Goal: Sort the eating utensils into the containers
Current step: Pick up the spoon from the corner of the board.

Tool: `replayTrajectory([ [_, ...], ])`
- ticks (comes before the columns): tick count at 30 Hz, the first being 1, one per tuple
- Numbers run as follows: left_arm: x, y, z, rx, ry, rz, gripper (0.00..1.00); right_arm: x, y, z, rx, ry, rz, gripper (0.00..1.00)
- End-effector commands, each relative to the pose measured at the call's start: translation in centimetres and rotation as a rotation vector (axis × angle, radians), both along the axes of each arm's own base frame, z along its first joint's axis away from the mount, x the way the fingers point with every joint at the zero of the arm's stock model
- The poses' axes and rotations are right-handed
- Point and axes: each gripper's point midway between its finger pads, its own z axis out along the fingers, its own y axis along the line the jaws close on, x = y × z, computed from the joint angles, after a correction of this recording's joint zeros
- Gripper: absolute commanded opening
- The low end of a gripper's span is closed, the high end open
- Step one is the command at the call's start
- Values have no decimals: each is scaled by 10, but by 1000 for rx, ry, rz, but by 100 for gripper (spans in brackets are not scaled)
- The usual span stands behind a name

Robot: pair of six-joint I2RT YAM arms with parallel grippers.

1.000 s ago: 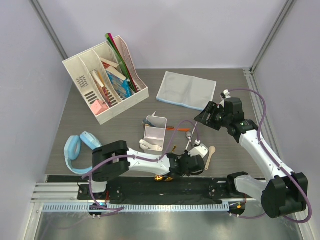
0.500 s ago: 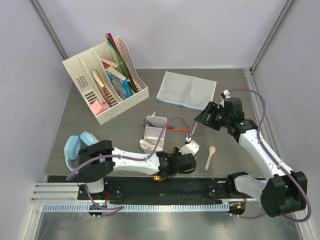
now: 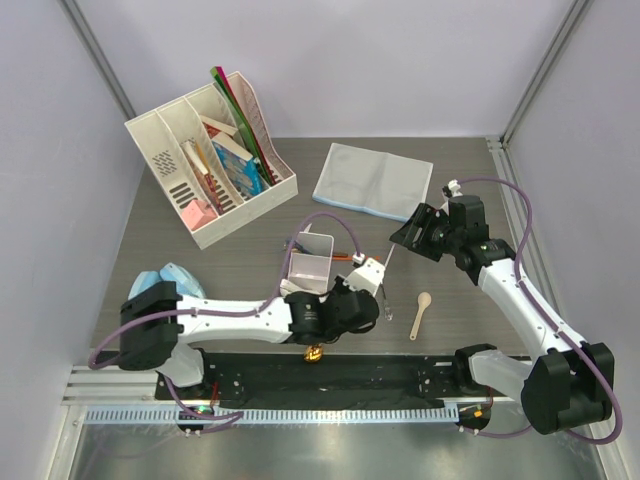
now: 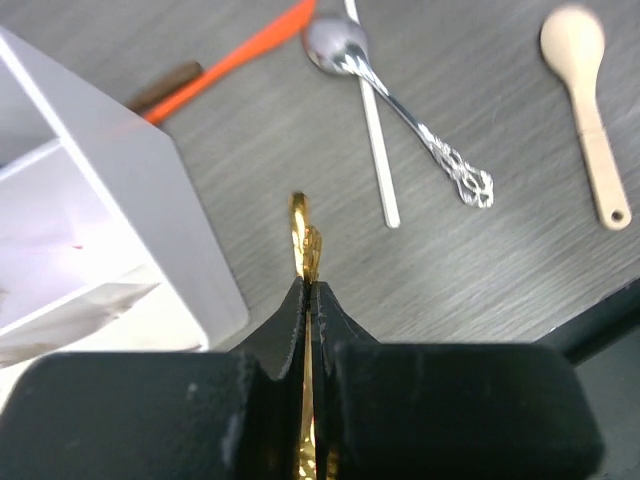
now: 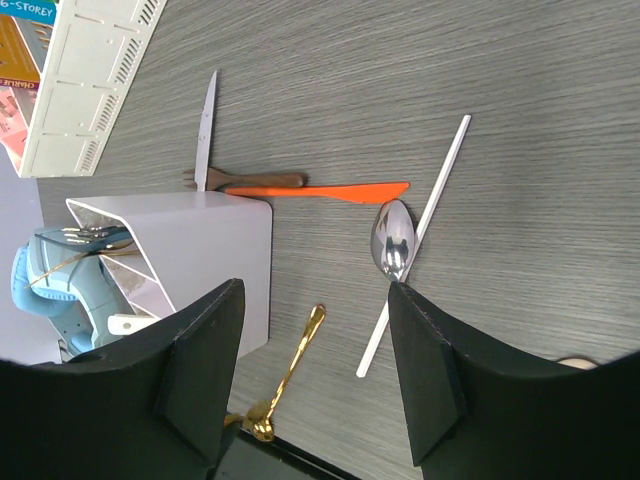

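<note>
My left gripper (image 4: 308, 285) is shut on a gold spoon (image 4: 304, 235), whose thin end sticks out past the fingertips beside the white divided box (image 4: 150, 220). In the top view it (image 3: 340, 315) hovers just right of the box (image 3: 318, 245), with gold (image 3: 315, 352) showing at the front edge. An orange knife (image 4: 240, 50), a silver spoon (image 4: 400, 110), a white stick (image 4: 378, 140) and a wooden spoon (image 4: 585, 100) lie on the table. My right gripper (image 3: 405, 232) is open and empty, high above them. The right wrist view shows the gold spoon (image 5: 290, 370) near the box (image 5: 200, 260).
A white file organizer (image 3: 210, 165) with books stands at the back left. A grey-blue cloth (image 3: 372, 180) lies at the back. Blue headphones (image 3: 165, 280) lie front left. A silver knife (image 5: 205, 130) and a brown-handled fork (image 5: 265, 181) lie behind the box.
My left arm has swung left and away from the front edge, from beside the wooden spoon to the box's right side. The right arm has not moved.
</note>
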Motion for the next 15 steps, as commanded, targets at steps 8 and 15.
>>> replayTrajectory([
  [8, 22, 37, 94, -182, -143, 102, 0, 5, -3, 3, 5, -26, -20, 65],
  [15, 31, 71, 120, -205, -209, 191, 0, 3, 0, -3, 16, -6, -12, 65],
])
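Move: The gold spoon is already pinched in the left gripper. The box it is meant for sits about 14 cm ahead, 6 cm to the left and 7 cm lower. The other gold spoon lies almost beneath the hand, 2 cm ahead, 1 cm left and 9 cm down; the silver spoon is roughly 11 cm ahead and 12 cm right, also on the table. From the right hand the box is some 8 cm ahead, 23 cm left, 11 cm down. Keep the left gripper shut on the gold spoon and lift steadily, some 11 cm up, clear of the other gold spoon on the table. Let it drift about 4 cm left, to the box's side, as it climbs. Roll the hand about 15 degrees, its left side dipping, and let the fingers tip up slightly. ##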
